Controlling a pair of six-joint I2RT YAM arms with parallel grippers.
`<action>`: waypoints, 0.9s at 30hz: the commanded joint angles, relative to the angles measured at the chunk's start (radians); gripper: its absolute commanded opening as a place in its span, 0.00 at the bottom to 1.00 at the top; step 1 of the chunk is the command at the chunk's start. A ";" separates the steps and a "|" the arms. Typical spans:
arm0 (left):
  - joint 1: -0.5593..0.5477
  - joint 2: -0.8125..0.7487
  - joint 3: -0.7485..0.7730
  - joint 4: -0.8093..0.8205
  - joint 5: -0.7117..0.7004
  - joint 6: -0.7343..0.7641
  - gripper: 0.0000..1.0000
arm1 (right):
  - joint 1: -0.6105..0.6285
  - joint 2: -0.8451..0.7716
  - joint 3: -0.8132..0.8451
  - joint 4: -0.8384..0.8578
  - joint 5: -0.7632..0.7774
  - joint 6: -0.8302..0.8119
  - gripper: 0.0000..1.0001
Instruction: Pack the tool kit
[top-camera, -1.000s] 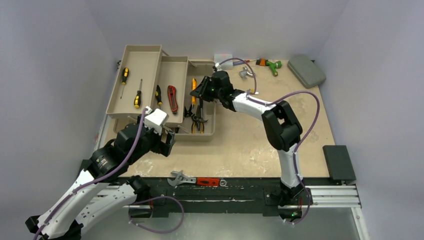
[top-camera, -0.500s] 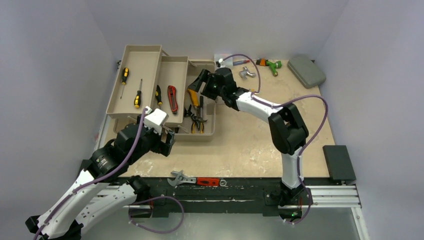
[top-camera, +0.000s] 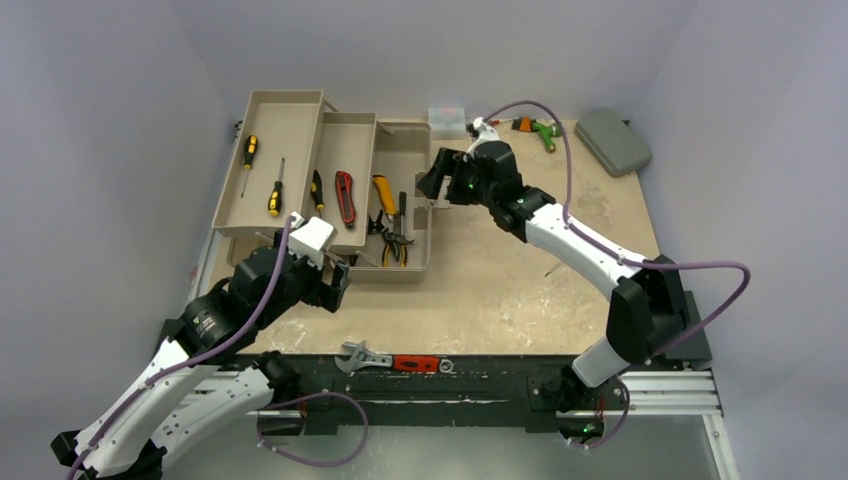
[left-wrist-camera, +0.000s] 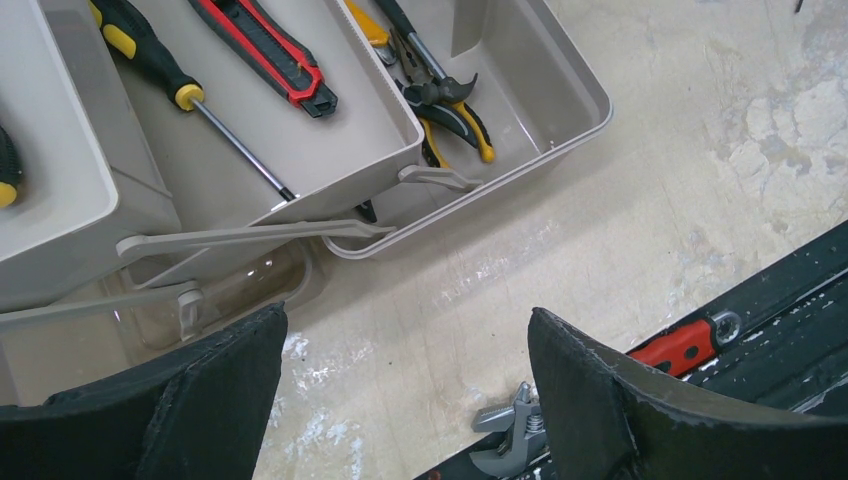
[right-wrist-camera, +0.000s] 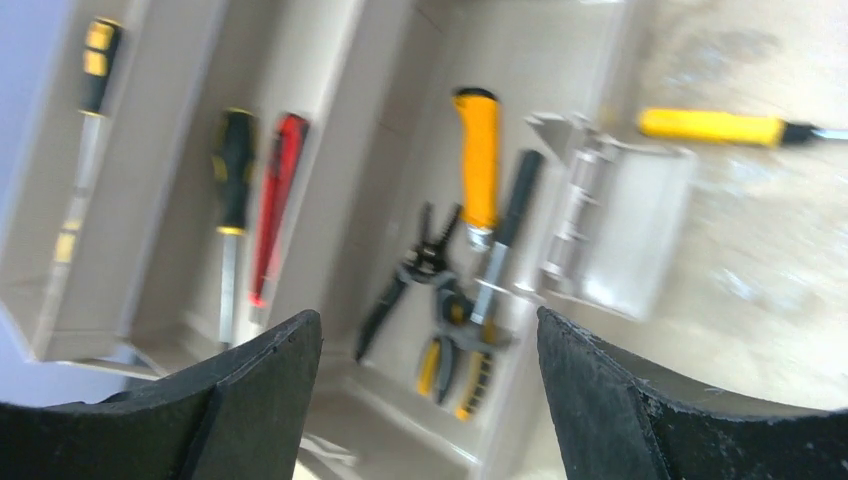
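The beige tool kit box (top-camera: 405, 268) lies open at the left with its two trays (top-camera: 262, 228) folded out. In its base lie a yellow-handled tool (top-camera: 384, 191) and pliers (top-camera: 396, 240). The trays hold a red knife (top-camera: 345, 197) and screwdrivers (top-camera: 275, 189). My right gripper (top-camera: 433, 180) hangs open and empty over the box's right rim. In the right wrist view, the right gripper (right-wrist-camera: 428, 315) looks down on the yellow-handled tool (right-wrist-camera: 478, 165) and pliers (right-wrist-camera: 455, 350). My left gripper (top-camera: 338, 284) is open and empty at the box's near end. In the left wrist view, the left gripper (left-wrist-camera: 403, 320) is above bare table.
An adjustable wrench with a red handle (top-camera: 392, 360) lies on the front rail. A green and orange tool (top-camera: 538, 129), a clear box (top-camera: 447, 117) and a grey-green case (top-camera: 612, 141) sit at the back. A yellow-handled screwdriver (right-wrist-camera: 715, 125) lies on the table beside the box.
My right gripper opened, let the yellow-handled tool drop into the box's base, and drew back to the right. The left arm has not moved.
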 joint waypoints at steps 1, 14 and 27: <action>0.007 -0.001 0.023 0.025 -0.012 0.007 0.87 | -0.049 -0.094 -0.105 -0.126 0.058 -0.104 0.77; 0.007 -0.006 0.024 0.022 -0.003 0.004 0.87 | -0.327 -0.233 -0.206 -0.437 0.282 -0.019 0.79; 0.007 -0.010 0.024 0.024 0.016 0.000 0.87 | -0.490 -0.195 -0.255 -0.525 0.537 0.067 0.72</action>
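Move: The black-and-yellow screwdriver I go for next with my right hand lies about 32 cm to its right, some 2 cm back, and 20 cm below. The hex key set is 17 cm ahead and 17 cm right of that hand, the small yellow screwdriver 17 cm ahead and 8 cm right, and the orange cutter in the toolbox 12 cm ahead and 12 cm left. From my left hand the black-and-yellow screwdriver is roughly 19 cm ahead and 52 cm right. Empty and still open, my right hand leaves the toolbox and sweeps about 30 cm to the right across the bare table towards the black-and-yellow screwdriver, sinking some 10 cm and drawing slightly back. As I go I swing the wrist clockwise by about 45 degrees and tip the fingers steeply down; I touch nothing at the end. ##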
